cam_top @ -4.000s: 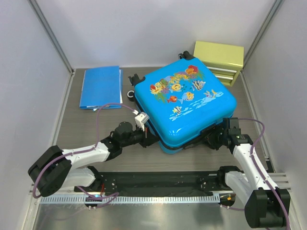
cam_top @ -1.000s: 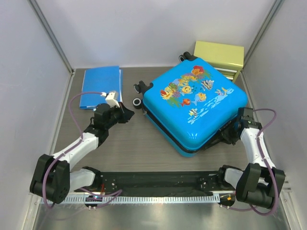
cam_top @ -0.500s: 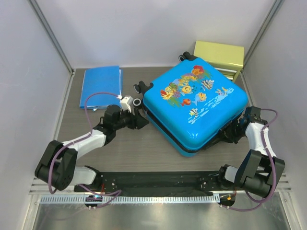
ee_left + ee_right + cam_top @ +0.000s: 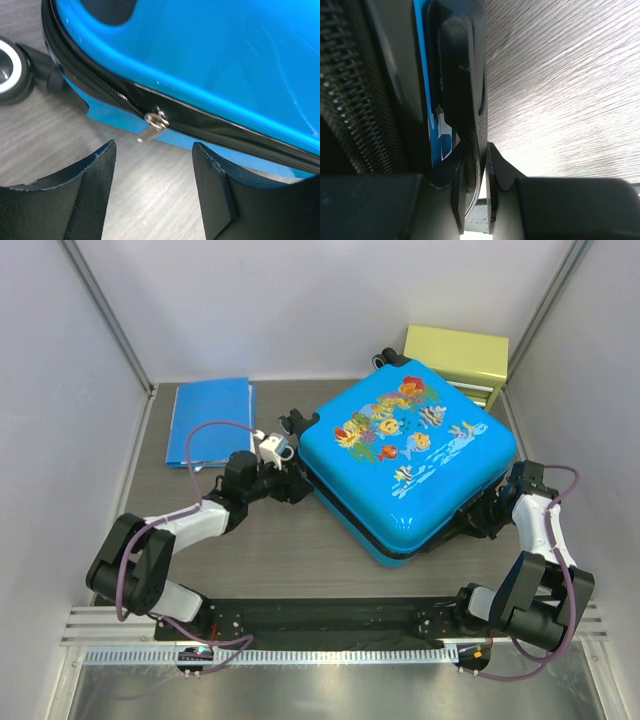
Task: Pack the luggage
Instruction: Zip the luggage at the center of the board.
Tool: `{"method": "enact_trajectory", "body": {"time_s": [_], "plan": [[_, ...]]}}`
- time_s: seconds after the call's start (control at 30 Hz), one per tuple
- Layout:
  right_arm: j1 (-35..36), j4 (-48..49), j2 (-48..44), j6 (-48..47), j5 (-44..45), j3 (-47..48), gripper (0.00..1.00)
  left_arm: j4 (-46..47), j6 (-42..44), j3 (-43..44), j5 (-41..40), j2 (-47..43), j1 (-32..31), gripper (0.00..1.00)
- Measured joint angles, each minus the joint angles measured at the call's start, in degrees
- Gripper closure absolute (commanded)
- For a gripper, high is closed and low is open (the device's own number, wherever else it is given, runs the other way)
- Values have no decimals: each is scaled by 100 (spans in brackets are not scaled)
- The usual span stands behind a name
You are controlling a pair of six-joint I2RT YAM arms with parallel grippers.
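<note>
The luggage (image 4: 410, 460), a bright-blue fish-print hard shell, lies closed and flat right of centre, wheels (image 4: 292, 423) at its far left corner. My left gripper (image 4: 296, 483) stands open at the luggage's left edge. In the left wrist view its fingers (image 4: 100, 170) flank bare table, and the silver zipper pull (image 4: 150, 131) hangs just ahead of the left gripper (image 4: 154, 147), untouched. My right gripper (image 4: 482, 516) is at the luggage's near right edge. In the right wrist view the right gripper (image 4: 476, 155) is shut on a thin black handle piece (image 4: 465, 75) of the luggage.
A flat blue folder (image 4: 208, 420) lies at the back left. A yellow-green drawer box (image 4: 455, 362) stands behind the luggage at the back right. White walls close in on both sides. One black-and-white wheel (image 4: 10, 70) shows left of the left fingers.
The left gripper has opened and travelled right from beside the folder to the luggage's left edge. The right gripper keeps its grip, and the luggage sits farther right than four seconds ago.
</note>
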Motion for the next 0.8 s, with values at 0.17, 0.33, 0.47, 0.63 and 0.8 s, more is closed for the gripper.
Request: {"method": "enact_trajectory", "body": {"time_s": [0.17, 0.33, 0.47, 0.63, 0.8], "plan": [[0, -35, 28, -31, 0, 28, 99, 90, 153, 129, 2, 295, 0, 54], [0, -63, 63, -70, 0, 55, 99, 133, 282, 234, 2, 389, 0, 54], [0, -70, 85, -107, -4, 66, 99, 170, 267, 247, 31, 424, 0, 66], [0, -105, 111, -136, -4, 94, 99, 195, 162, 308, 140, 466, -7, 97], [0, -107, 111, -140, -2, 96, 99, 197, 52, 310, 177, 463, -26, 100]]}}
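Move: The zipper pull on the luggage's side seam lies just beyond the open left fingers, about 2 cm ahead and 2 cm right, at their height. From the left hand, the luggage's near wheel is some 7 cm ahead, 3 cm left and 5 cm lower. The right hand has the black handle between its fingers; from there the pull lies about 11 cm ahead, 40 cm left and 4 cm higher. The left hand eases about 1.5 cm forward-right and pinches the zipper pull; the right keeps gripping the black handle. ##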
